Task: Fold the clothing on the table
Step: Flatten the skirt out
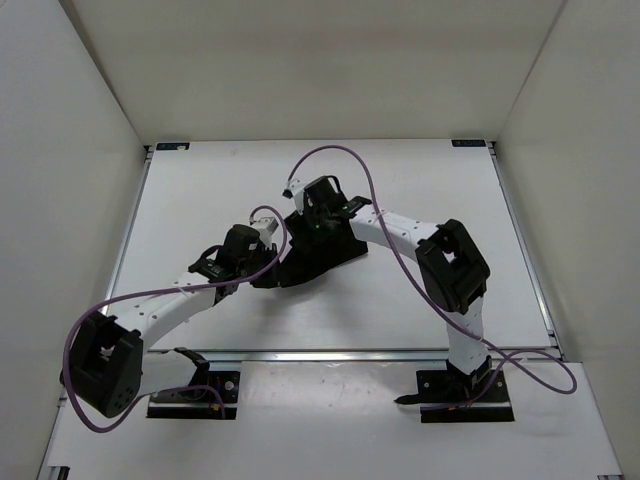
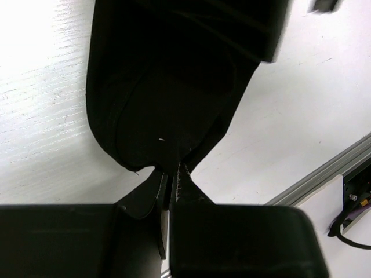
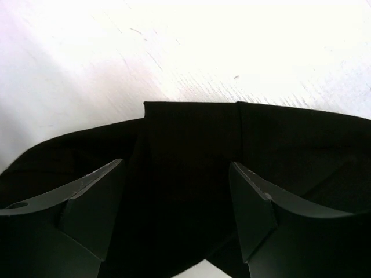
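Note:
The black clothing (image 1: 318,256) lies bunched in a narrow heap in the middle of the white table (image 1: 190,200). My left gripper (image 1: 262,268) sits at the heap's near left end. In the left wrist view its jaws are pressed together on a tip of the clothing (image 2: 168,87), and the gripper (image 2: 173,172) pinches that hem just above the table (image 2: 290,110). My right gripper (image 1: 318,212) hovers at the heap's far end. In the right wrist view the right gripper (image 3: 177,171) is open, both fingers (image 3: 95,188) spread over a folded edge of the clothing (image 3: 191,150) with nothing held.
An aluminium rail (image 1: 350,354) runs along the table's near edge and also shows in the left wrist view as the rail (image 2: 324,174). White walls (image 1: 70,150) close the left, right and back. Purple cables (image 1: 340,155) loop over both arms. Bare table (image 3: 174,52) lies beyond the clothing.

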### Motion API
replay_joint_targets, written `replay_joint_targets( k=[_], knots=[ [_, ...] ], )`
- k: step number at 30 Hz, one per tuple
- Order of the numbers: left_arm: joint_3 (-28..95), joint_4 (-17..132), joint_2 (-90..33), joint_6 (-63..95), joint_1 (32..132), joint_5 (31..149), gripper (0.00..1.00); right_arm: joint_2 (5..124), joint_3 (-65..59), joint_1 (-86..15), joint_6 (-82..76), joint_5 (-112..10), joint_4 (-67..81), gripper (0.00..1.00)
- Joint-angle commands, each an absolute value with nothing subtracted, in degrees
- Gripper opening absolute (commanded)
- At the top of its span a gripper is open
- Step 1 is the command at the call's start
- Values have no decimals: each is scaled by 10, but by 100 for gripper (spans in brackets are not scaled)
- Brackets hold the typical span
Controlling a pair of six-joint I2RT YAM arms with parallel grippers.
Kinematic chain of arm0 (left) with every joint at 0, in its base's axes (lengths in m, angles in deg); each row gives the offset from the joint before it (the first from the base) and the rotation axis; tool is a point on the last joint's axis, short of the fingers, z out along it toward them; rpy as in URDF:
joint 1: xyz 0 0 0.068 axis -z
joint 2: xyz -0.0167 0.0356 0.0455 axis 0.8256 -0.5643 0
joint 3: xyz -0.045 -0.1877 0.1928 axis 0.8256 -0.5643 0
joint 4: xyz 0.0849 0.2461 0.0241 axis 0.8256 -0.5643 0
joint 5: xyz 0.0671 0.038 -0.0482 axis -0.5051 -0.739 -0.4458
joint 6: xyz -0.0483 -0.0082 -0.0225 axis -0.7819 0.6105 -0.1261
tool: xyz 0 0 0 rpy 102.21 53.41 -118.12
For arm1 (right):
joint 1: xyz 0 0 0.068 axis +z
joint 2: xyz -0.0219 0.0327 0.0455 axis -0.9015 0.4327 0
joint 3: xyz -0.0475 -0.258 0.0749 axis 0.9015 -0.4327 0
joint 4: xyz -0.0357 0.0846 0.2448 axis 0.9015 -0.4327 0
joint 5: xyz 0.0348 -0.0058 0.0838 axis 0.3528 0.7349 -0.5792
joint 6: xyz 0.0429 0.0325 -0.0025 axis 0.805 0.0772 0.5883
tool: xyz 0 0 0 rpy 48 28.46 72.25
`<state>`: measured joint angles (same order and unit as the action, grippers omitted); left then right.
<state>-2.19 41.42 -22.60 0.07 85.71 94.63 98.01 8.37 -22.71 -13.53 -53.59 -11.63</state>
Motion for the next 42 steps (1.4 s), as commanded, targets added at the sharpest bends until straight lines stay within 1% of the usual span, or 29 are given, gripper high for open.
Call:
replay_joint_targets(
  k=[1, 3, 4, 5, 6, 8, 10, 11, 13, 14, 15, 16, 18, 22, 25, 28, 29, 31, 32, 34, 37, 39, 42],
  knots=[
    [-25, 421, -201, 2, 853, 953, 0, 991, 97, -215, -153, -468, -94, 69],
    [-24, 420, -194, 1, 850, 955, 0, 997, 96, -212, -157, -454, -88, 66],
    [-26, 419, -194, 2, 847, 955, 0, 1000, 95, -216, -160, -444, -88, 63],
    [-28, 418, -193, 3, 845, 954, 0, 1001, 95, -217, -160, -440, -86, 57],
    [-28, 418, -191, 0, 845, 956, 0, 1000, 95, -219, -160, -424, -86, 55],
    [-27, 415, -187, 0, 844, 955, 0, 1003, 102, -224, -153, -414, -81, 43],
    [-26, 416, -188, 0, 845, 959, 0, 1001, 106, -231, -138, -398, -78, 33],
    [-24, 414, -186, 1, 845, 958, 0, 1000, 107, -232, -134, -398, -75, 32],
    [-25, 416, -190, 3, 844, 956, 0, 1001, 112, -242, -131, -403, -70, 23],
    [-23, 414, -190, 3, 841, 955, 0, 1001, 114, -245, -127, -407, -69, 10],
    [-23, 413, -189, 3, 839, 955, 0, 998, 116, -246, -126, -405, -69, 2],
    [-24, 410, -191, 3, 836, 954, 0, 999, 117, -252, -123, -406, -73, 0],
    [-17, 403, -189, 8, 833, 953, 0, 994, 131, -255, -117, -400, -79, 0],
    [9, 399, -192, 25, 780, 941, 0, 950, 146, -280, -112, -394, -87, 0],
    [78, 392, -221, 45, 738, 929, 0, 903, 178, -313, -115, -393, -92, 0],
    [224, 376, -267, 80, 713, 901, 0, 868, 240, -355, -108, -411, -116, 0],
    [251, 367, -294, 83, 709, 897, 0, 857, 254, -373, -105, -420, -126, 0],
    [371, 357, -330, 88, 677, 909, 0, 830, 280, -404, -100, -429, -131, 0],
    [397, 356, -353, 89, 671, 910, 0, 816, 287, -427, -100, -451, -133, 0],
    [523, 334, -388, 93, 657, 903, 0, 791, 296, -458, -75, -464, -134, 0],
    [618, 310, -426, 103, 656, 887, 0, 745, 263, -516, -52, -510, -125, 0],
    [624, 313, -436, 101, 659, 884, 0, 704, 219, -542, -53, -516, -110, 0],
    [589, 331, -433, 97, 678, 881, 0, 658, 133, -560, -50, -532, -89, 0]
  ],
)
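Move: The skirt's far edge, where the open right hand will grip, lies about 4 cm ahead of it, 3 cm to its right and 2 cm lower. From the right hand, the corner pinched by the left hand is some 13 cm back and 6 cm left, while the skirt's free right-hand corner is about 6 cm back and 13 cm right. From the left hand, that far edge lies roughly 17 cm ahead and 8 cm to the right, near its height. The right hand sinks about 2 cm while easing forward and slightly right, and its fingers shut on the skirt's far edge, while the left hand barely shifts and keeps its pinch on the near corner. Then both whip the skirt up more than 30 cm, the left reaching some 22 cm forward, the right swinging to its right away from the left and a little forward before easing back, both wrists tipping their fingers upward. ##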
